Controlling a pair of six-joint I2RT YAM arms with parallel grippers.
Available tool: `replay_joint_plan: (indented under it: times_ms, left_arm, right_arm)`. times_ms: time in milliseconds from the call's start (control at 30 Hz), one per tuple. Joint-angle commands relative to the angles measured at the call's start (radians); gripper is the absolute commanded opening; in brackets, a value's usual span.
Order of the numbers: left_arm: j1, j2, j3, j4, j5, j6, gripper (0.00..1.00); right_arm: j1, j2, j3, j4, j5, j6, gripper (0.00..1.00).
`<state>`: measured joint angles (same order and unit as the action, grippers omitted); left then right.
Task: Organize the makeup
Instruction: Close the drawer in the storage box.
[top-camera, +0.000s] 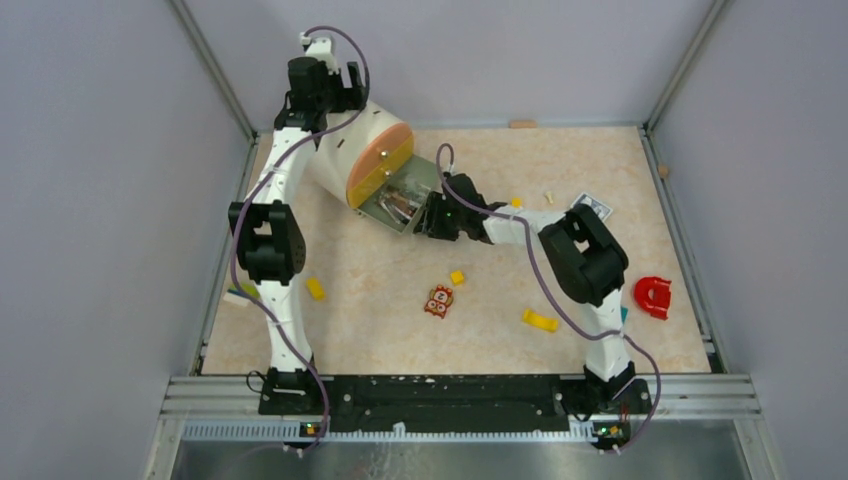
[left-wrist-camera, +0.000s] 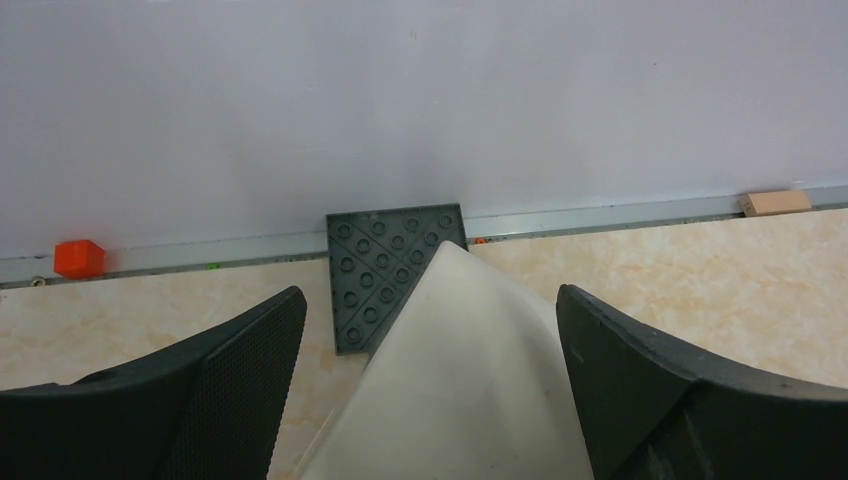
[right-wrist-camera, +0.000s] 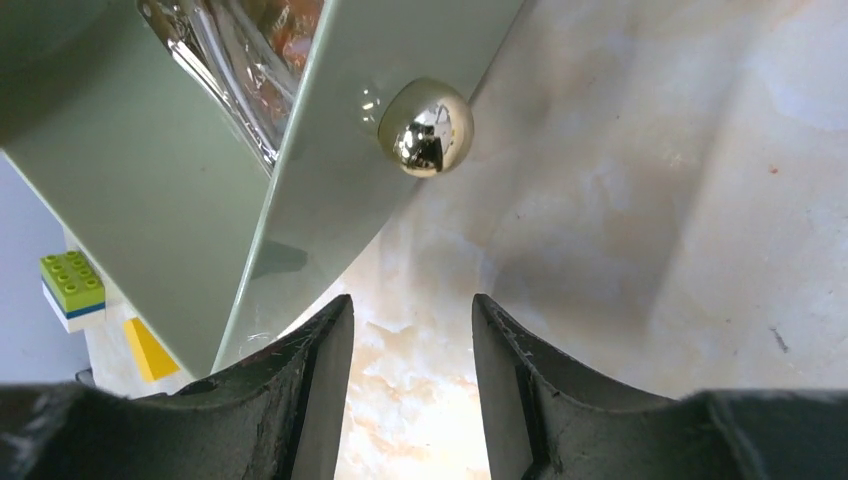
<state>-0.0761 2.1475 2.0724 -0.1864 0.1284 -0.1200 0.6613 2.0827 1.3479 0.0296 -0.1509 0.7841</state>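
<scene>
A white rounded case (top-camera: 345, 150) with an orange rim lies tilted at the far left of the table. Its grey-green drawer (top-camera: 412, 180) hangs open. Thin reddish-brown sticks of makeup (top-camera: 398, 207) lie inside it, and show again as makeup (right-wrist-camera: 285, 40) behind clear plastic. My left gripper (top-camera: 340, 110) stands open over the case's far end. In the left wrist view the case (left-wrist-camera: 470, 380) sits between the wide jaws, with a gap on the left side. My right gripper (right-wrist-camera: 412, 300) is partly open and holds nothing, just short of the drawer front (right-wrist-camera: 330, 190) and its gold knob (right-wrist-camera: 425, 127).
Yellow blocks (top-camera: 316, 288), (top-camera: 457, 277), (top-camera: 540, 320) and an orange toy figure (top-camera: 438, 300) lie mid-table. A red horseshoe piece (top-camera: 653, 296) and a card (top-camera: 592, 207) are at the right. A grey studded plate (left-wrist-camera: 385, 275) and a red cube (left-wrist-camera: 79, 257) sit by the back wall.
</scene>
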Motion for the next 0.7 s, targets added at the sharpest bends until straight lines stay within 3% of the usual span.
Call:
replay_joint_plan:
  times_ms: [0,400,667]
  left_arm:
    - [-0.016,0.049,-0.015,-0.157,0.033,-0.047,0.99]
    - [-0.013,0.055,-0.014,-0.154,0.048,-0.055,0.99]
    - [-0.011,0.059,-0.012,-0.155,0.05,-0.055,0.99]
  right_arm:
    - [-0.005,-0.052,0.0,0.043,0.017,-0.039,0.47]
    - [0.001,0.133,0.336,0.081,-0.064,-0.003,0.45]
    - [0.001,0.134,0.35,0.067,-0.036,-0.022,0.45]
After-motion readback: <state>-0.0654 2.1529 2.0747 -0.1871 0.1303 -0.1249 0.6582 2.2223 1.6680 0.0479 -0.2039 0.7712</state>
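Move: The bottom drawer's pulled-out front is right by the half-open right hand, its middle about 2 cm ahead, 1 cm left and 4 cm above. The closed yellow drawer's front is roughly 7 cm ahead, 8 cm left and 9 cm up. The small yellow block stands some 12 cm back and 7 cm right, the owl figure about 18 cm back and 3 cm right. From the left hand, the bottom drawer's front is around 22 cm back, 21 cm right and 20 cm lower. Its fingertips against the outside of the bottom drawer's front, the right hand pushes that drawer in towards the storage box. It goes forward and left together, about 8 cm in all, while climbing some 6 cm from beside the panel to its upper edge near the knob. The fingers stay half open and tip slightly upward; the left hand stays, open, at the box's far end. ##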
